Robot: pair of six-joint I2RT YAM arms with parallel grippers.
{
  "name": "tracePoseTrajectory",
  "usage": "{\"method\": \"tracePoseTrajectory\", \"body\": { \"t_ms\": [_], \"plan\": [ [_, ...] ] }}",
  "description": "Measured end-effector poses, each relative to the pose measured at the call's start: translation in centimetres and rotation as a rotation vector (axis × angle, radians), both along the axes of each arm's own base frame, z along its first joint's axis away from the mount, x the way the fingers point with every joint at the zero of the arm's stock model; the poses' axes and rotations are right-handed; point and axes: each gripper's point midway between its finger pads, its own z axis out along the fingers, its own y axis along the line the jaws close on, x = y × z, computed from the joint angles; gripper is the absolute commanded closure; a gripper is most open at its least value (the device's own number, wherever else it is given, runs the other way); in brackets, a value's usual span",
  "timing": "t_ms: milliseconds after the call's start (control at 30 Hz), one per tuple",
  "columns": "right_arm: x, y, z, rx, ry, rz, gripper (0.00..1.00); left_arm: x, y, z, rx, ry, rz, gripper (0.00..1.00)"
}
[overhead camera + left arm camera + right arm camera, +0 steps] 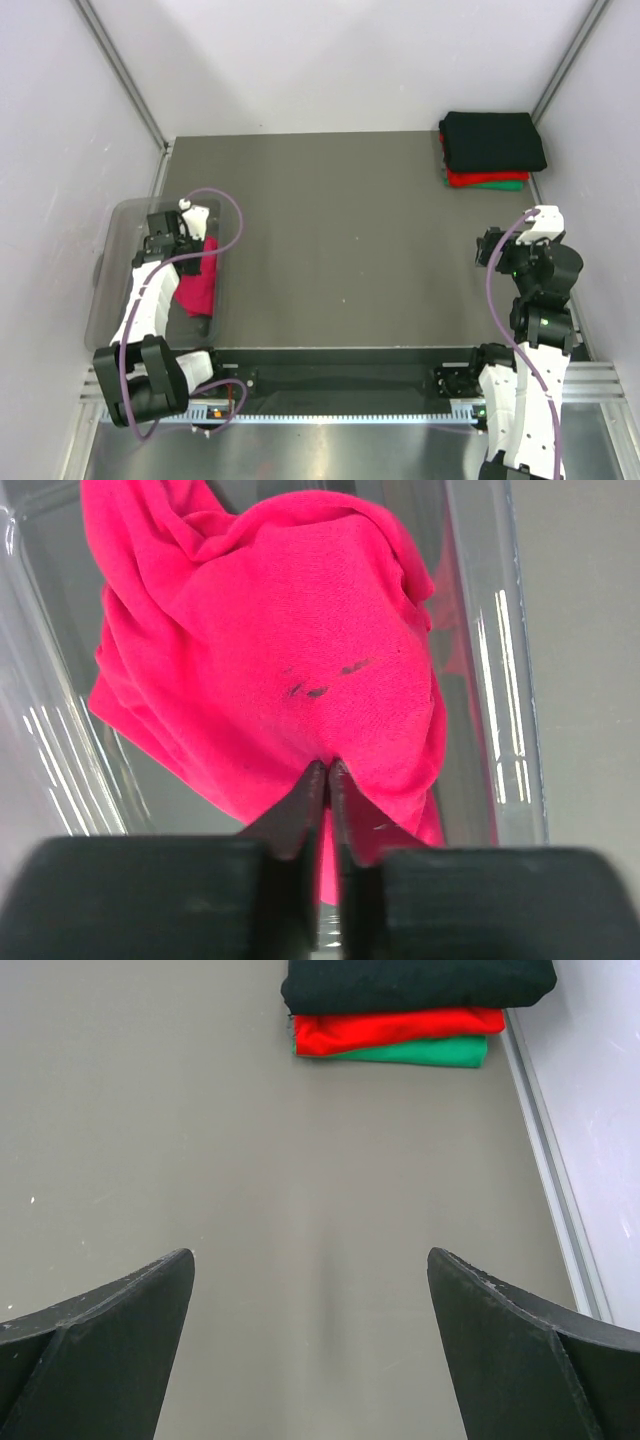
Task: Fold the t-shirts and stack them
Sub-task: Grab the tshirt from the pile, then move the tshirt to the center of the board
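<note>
A crumpled magenta-pink t-shirt (199,283) lies in a clear plastic bin (115,260) at the table's left edge. My left gripper (186,243) is shut on its cloth; in the left wrist view the closed fingertips (328,772) pinch the pink t-shirt (270,650). A stack of folded t-shirts sits at the far right corner: black (493,140) on top, red (485,179), green (500,186) at the bottom. It also shows in the right wrist view (415,980). My right gripper (487,250) is open and empty above bare table (310,1270).
The clear bin's wall (500,710) runs along the shirt's right side. A metal rail (550,1180) and white walls border the table on the right. The grey tabletop (340,240) lies between the arms.
</note>
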Motion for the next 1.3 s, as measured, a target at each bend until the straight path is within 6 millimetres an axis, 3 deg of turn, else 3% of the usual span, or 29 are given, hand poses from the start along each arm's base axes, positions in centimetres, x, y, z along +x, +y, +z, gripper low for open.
{"method": "tracePoseTrajectory", "body": {
  "t_ms": [33,167,233,300,567,900,1100,1200,1300],
  "plan": [
    [0.0,0.0,0.0,0.0,0.0,0.001,0.0,0.0,0.0,0.0,0.002,0.0,-0.003,0.99],
    [0.0,0.1,0.0,0.0,-0.001,0.004,0.0,0.0,0.0,0.4,0.003,-0.012,-0.004,1.0],
    [0.0,0.1,0.0,-0.004,-0.002,0.005,0.0,-0.1,0.0,1.8,0.009,-0.041,-0.004,1.0],
    [-0.1,0.1,0.1,-0.008,-0.006,0.006,0.0,0.2,0.1,4.1,0.021,-0.092,-0.004,1.0],
    [0.0,0.1,0.4,-0.011,-0.017,0.006,0.0,0.8,-0.6,19.0,0.064,-0.43,-0.04,1.0],
    [-0.8,0.4,1.0,-0.084,-0.042,0.05,0.0,0.5,-5.7,34.4,-0.052,-0.71,-0.263,1.0],
    [-1.4,0.6,1.6,-0.136,-0.051,0.075,0.0,-1.1,-10.8,41.3,-0.199,-0.844,-0.503,1.0],
    [-2.0,0.8,2.4,-0.165,-0.04,0.094,0.0,-1.6,-12.9,43.2,-0.295,-0.857,-0.606,1.0],
    [-2.8,1.4,5.4,-0.197,-0.084,0.122,0.0,-1.5,-14.2,44.0,-0.383,-0.839,-0.663,1.0]
  ]
}}
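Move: The pink-red t-shirt lies crumpled right at my left fingertips, the middle of the bunch only about 2 cm below and hardly 1 cm ahead, with its cloth already between them. The clear bin around it has its middle some 6 cm to the left and about 1 cm back. The folded stack is far off, roughly 32 cm ahead and 66 cm to the right. From my right hand the t-shirt lies some 63 cm to the left, about level fore and aft, and 13 cm lower. I nip the last bit shut on the t-shirt with my left fingers, then haul it fast up out of the bin, about 44 cm, swinging some 14 cm to the right in the later part. Meanwhile I tip the fingers up from steeply down to nearly level and turn them clockwise. Late on, my open, empty right hand rises about 5 cm and eases back a little. ##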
